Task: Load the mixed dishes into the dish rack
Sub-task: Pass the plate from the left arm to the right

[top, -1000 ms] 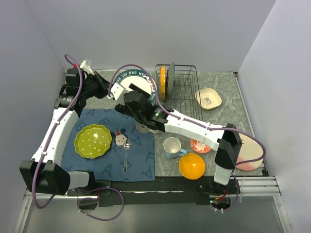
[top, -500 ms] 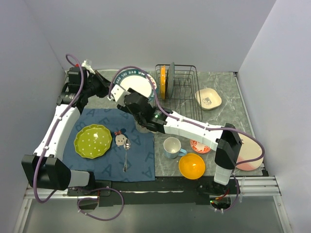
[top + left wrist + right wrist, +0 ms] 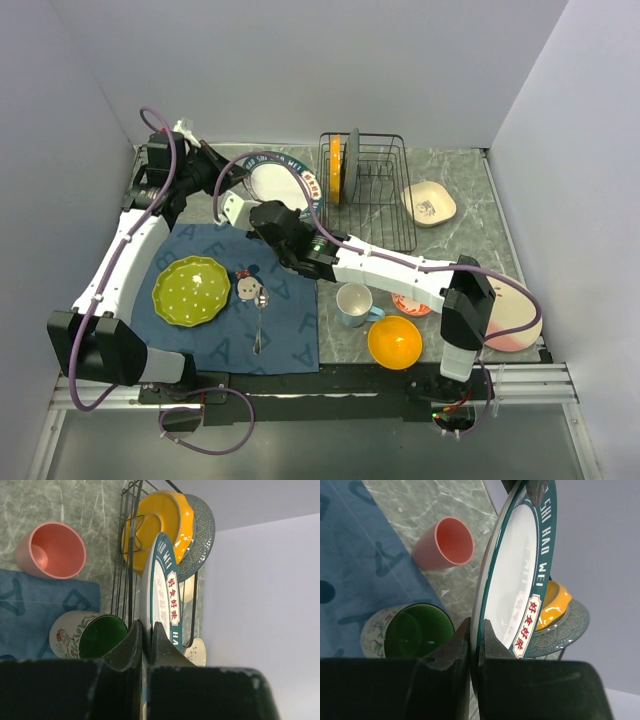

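Note:
A white plate with a teal lettered rim is held roughly level, face up, just left of the black wire dish rack. My left gripper is shut on its far-left rim, the fingers pinching it. My right gripper is shut on the near rim. An orange scalloped plate and a grey plate stand in the rack's left slots. A pink cup and a green-lined mug sit below the held plate, hidden in the top view.
On the blue mat lie a lime-green plate and a spoon. A cream bowl sits right of the rack. A mug, small red-patterned dish, orange bowl and pink plate lie near right.
My right gripper has shut on the plate's near rim. The plate has barely moved, with the left arm still holding it.

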`<state>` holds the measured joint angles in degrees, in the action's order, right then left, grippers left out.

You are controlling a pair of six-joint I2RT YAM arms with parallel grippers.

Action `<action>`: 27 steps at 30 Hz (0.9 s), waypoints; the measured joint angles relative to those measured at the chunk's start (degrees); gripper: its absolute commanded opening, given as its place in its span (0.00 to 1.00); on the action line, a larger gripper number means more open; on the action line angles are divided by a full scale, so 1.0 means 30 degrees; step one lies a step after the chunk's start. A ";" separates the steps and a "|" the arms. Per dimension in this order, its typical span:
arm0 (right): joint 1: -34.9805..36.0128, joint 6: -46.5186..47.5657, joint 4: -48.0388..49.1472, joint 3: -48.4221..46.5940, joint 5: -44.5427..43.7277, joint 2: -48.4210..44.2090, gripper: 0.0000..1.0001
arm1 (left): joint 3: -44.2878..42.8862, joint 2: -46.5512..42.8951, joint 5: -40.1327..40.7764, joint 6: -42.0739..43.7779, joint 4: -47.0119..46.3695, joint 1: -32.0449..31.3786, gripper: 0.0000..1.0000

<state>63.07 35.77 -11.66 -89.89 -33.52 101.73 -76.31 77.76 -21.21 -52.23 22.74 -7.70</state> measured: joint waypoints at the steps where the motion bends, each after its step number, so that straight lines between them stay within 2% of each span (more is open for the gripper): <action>1: 0.0000 0.0189 0.0095 0.0022 -0.0124 0.0000 0.00 | 0.0000 0.0015 -0.0051 0.0000 -0.0087 0.0000 0.01; 3: 0.0000 0.0532 0.0408 0.0087 -0.0357 0.0000 0.00 | 0.0000 0.0015 -0.0109 0.0000 -0.0328 0.0000 0.01; 4: 0.0000 0.0678 0.0503 0.0095 -0.0415 0.0000 0.00 | 0.0000 0.0015 -0.0153 0.0000 -0.0452 0.0000 0.06; 6: 0.0000 0.0882 0.0678 0.0109 -0.0561 0.0000 0.00 | 0.0000 0.0015 -0.0189 0.0007 -0.0648 0.0000 0.17; 7: 0.0000 0.0903 0.0736 0.0109 -0.0597 0.0000 0.00 | 0.0000 0.0015 -0.0189 0.0007 -0.0692 0.0000 0.27; 10: -0.0029 0.0372 0.1144 0.0109 -0.0641 0.0000 0.00 | 0.0000 0.0015 -0.0357 0.0197 -0.0991 0.0029 0.50; 14: -0.0328 -0.0583 0.1727 0.0109 -0.0605 -0.0182 0.00 | -0.0015 -0.0015 -0.0583 0.0277 -0.1209 0.0073 0.61; 16: -0.0379 -0.0940 0.1778 0.0146 -0.0525 -0.0386 0.00 | -0.0168 -0.0044 -0.0561 0.0357 -0.1151 0.0073 0.72; 20: -0.0393 -0.1588 0.2149 0.0765 -0.0284 -0.1297 0.00 | -0.0495 -0.0670 -0.0022 0.0721 -0.0641 0.0066 0.81; 24: -0.0466 -0.2557 0.2127 0.0860 0.0000 -0.2164 0.00 | -0.1260 -0.1603 0.1188 0.1188 -0.0131 0.0058 0.99; 27: -0.0750 -0.3308 0.1945 0.0860 0.0284 -0.2841 0.00 | -0.1392 -0.2470 0.2062 0.1290 -0.0131 0.0131 0.97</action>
<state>60.82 25.85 -5.82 -87.31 -32.67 93.21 -80.49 70.35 -15.03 -48.36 22.35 -7.31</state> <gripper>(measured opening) 0.121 0.970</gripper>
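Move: The plate is already pinched by both my hands: from my left hand its middle lies about 8 cm to the right, level; from my right hand about 5 cm forward, 3 cm right and 4 cm up. My right hand's next place, the dish rack, is roughly 22 cm right, 15 cm forward and 20 cm below it. From that hand the green mug stands about 4 cm forward, 4 cm right, 22 cm below; the red cup some 17 cm forward, 5 cm left, also 22 cm below. My right fingers keep their pinch on the plate's near rim while my left fingers open wide and let go of its left rim. Both hands first creep upward; then my left rises clear, about 8 cm in all, drawing left and a little back as its fingertips tip up. My right lifts the plate about 6 cm, easing right and rolling its left side up some 20 degrees. ##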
